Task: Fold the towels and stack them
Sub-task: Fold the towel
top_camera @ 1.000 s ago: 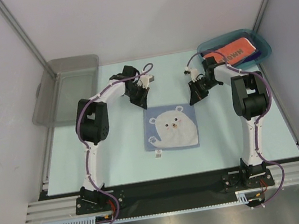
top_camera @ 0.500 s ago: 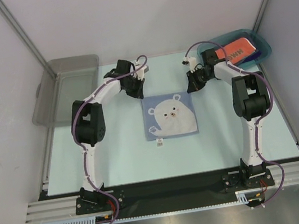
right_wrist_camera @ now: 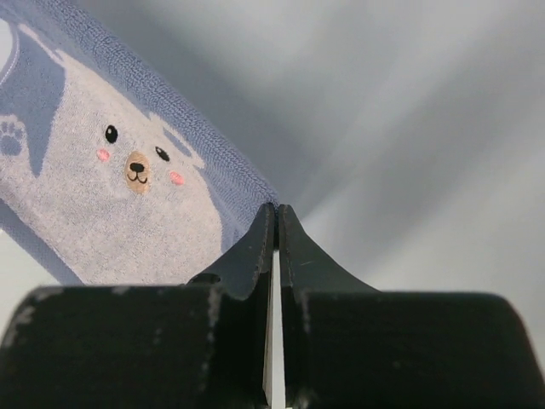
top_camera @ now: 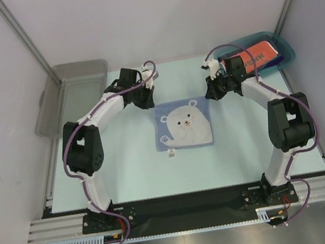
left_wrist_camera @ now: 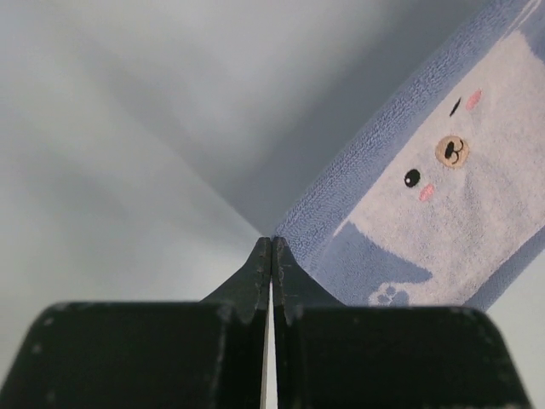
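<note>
A pale blue towel [top_camera: 183, 125] printed with a white bear is spread out in the middle of the table with its far edge lifted, its tag at the near edge. My left gripper [top_camera: 146, 102] is shut on its far left corner, and my right gripper [top_camera: 211, 94] is shut on its far right corner. In the left wrist view the towel [left_wrist_camera: 443, 196] runs off to the right from the closed tips [left_wrist_camera: 271, 243]. In the right wrist view the towel [right_wrist_camera: 102, 196] runs off to the left from the closed tips [right_wrist_camera: 277, 207]. An orange-red towel [top_camera: 256, 56] with dark letters lies in the teal bin.
The teal translucent bin [top_camera: 286, 53] stands at the far right corner, just behind my right arm. A grey plastic bin [top_camera: 74, 92] sits at the far left edge. Grey walls close in the table on three sides.
Both grippers have moved toward the far side with the bear towel's corners, and the towel has slid away from the near edge. Both arms have stretched out further.
</note>
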`<action>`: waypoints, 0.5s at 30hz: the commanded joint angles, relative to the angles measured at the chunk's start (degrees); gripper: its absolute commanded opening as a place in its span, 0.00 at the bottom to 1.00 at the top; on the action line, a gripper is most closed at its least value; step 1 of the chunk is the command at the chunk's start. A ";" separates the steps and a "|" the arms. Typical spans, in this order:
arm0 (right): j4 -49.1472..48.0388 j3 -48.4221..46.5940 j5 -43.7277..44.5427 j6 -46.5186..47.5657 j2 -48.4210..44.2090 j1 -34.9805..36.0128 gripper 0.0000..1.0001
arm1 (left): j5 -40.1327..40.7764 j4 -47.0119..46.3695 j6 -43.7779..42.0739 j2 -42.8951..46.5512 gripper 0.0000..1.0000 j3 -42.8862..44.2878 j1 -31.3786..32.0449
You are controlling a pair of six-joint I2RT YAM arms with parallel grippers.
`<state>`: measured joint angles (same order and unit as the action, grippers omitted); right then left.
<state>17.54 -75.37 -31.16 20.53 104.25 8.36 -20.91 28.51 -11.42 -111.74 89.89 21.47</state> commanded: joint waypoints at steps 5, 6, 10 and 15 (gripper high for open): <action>-4.53 7.95 7.34 -3.65 -8.35 0.52 0.00 | 3.06 -2.14 -0.10 5.92 0.00 -6.03 1.55; -4.71 8.66 8.03 -3.92 -9.05 0.78 0.00 | 3.06 -2.41 0.17 6.45 0.00 -7.17 1.73; -3.13 10.51 9.01 -6.64 -10.91 1.22 0.00 | 4.20 -2.41 0.35 8.03 0.00 -9.11 2.95; -1.11 13.05 12.08 -10.59 -13.54 3.33 0.00 | 5.43 -1.97 0.96 10.66 0.00 -12.97 4.10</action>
<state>15.68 -63.86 -23.88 13.43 94.52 10.79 -18.26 26.92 -10.94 -105.80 79.44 25.30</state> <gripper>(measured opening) 0.020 0.006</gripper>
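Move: Down on the table, the bear towel's near edge, towards which both hands bring the raised fold, has its middle about 16 cm back, 11 cm right and 10 cm below the left hand; from the right hand it is some 17 cm back, 12 cm left and equally low. Its white tag is roughly 18 cm back and 4 cm right of the left hand. The orange towel in the teal bin is about 18 cm ahead and 22 cm right of the right hand. Drawing back together about 5 cm towards the near edge, both shut grippers keep their pinch on the two ends of the towel's raised fold line. The left sinks some 2 cm as it comes, easing up slightly at the end; the right stays nearly level and turns about 5 degrees clockwise. ##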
